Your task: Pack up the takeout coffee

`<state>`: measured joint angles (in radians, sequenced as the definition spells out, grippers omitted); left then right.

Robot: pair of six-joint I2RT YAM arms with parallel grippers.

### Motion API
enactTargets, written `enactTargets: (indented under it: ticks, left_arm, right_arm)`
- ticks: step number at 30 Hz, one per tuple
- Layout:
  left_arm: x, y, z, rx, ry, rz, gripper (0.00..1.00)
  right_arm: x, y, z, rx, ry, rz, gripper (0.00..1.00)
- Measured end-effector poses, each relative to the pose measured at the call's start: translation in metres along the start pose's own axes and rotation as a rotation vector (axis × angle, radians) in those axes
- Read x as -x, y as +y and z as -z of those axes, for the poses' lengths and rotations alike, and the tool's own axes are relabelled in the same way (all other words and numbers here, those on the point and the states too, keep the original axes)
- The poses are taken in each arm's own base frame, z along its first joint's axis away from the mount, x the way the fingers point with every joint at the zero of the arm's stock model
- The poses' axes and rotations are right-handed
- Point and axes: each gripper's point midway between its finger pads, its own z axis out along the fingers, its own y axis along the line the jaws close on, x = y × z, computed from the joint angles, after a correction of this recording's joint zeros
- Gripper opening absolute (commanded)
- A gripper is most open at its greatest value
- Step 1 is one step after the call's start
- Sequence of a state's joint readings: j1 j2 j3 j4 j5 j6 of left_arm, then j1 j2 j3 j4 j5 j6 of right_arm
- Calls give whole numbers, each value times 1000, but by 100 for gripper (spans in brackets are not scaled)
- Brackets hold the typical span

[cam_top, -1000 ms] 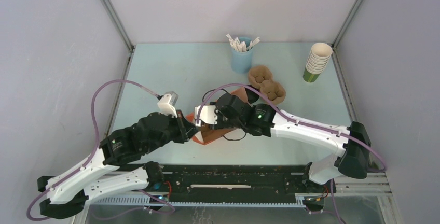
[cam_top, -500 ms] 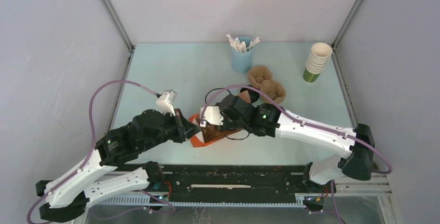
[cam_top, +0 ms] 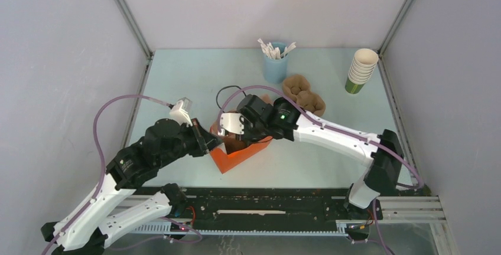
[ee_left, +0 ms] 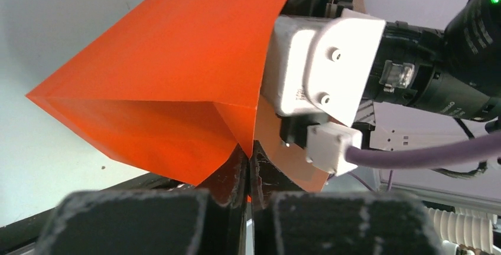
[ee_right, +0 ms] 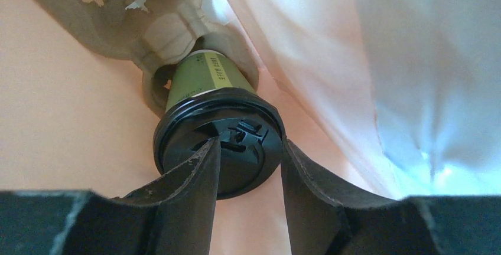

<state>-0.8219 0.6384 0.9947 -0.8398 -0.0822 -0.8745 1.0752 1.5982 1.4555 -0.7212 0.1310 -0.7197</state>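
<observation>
The takeout coffee (ee_right: pixel 204 78), a green cup under a black lid (ee_right: pixel 248 119), lies on its side in a hollow of a pulp carrier (ee_right: pixel 136 19) inside an orange paper bag (cam_top: pixel 236 153). My right gripper (ee_right: pixel 251 146) reaches into the bag. Its jaws are open just in front of the lid, the left fingertip (ee_right: pixel 207 154) over the lid's top, with nothing between them. My left gripper (ee_left: pixel 249 156) is shut on the bag's (ee_left: pixel 159 84) edge. In the top view the bag stands open between the two wrists and hides the coffee.
A second pulp carrier (cam_top: pixel 304 97) lies behind the right arm. A blue cup of stirrers (cam_top: pixel 275 65) stands at the back middle, and a stack of lidless cups (cam_top: pixel 360 69) at the back right. The right wrist's camera housing (ee_left: pixel 319 60) sits close to the bag's mouth.
The bag now stands more upright. Both wrists moved slightly with it. The right gripper stays inside its mouth.
</observation>
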Motion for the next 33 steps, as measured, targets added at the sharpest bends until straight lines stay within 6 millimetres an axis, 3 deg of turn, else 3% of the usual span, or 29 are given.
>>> enactTargets:
  ticks: [5, 13, 20, 24, 33]
  left_arm:
    - [2, 10, -2, 48, -6, 4, 13]
    - [6, 33, 0, 148, -43, -23, 38]
    - [11, 47, 8, 208, -70, -65, 67]
    - [24, 41, 21, 196, -116, -88, 73]
    - [55, 34, 63, 145, -286, -124, 74]
  right_arm:
    - [0, 1, -15, 88, 22, 11, 49]
    - [6, 12, -29, 223, 23, 34, 47]
    - [3, 24, -39, 296, 34, 45, 48]
    - [1, 21, -40, 312, 20, 40, 47]
    - [1, 20, -47, 345, -11, 30, 46]
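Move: At the left hand's fingertips is the bag rim, still pinched; the coffee cup inside the bag lies from this hand about 5 cm right, 4 cm forward and 11 cm below. For the right hand, already inside with half-open fingers at the lid, the cup's middle is some 3 cm forward, 3 cm left and 4 cm below, the cup tray about 4 cm forward, 5 cm left and 8 cm below, and the bag rim 8 cm left, 1 cm back and 7 cm above. Pushing down about 4.5 cm and somewhat left into the bag, mostly early on, the right hand keeps its half-open fingertips against the cup's black lid and tilts some 20 degrees to point more steeply down. Meanwhile the left opens wide, lets go of the bag rim and backs off 8 cm left, dipping 2 cm before rising well above its start. ##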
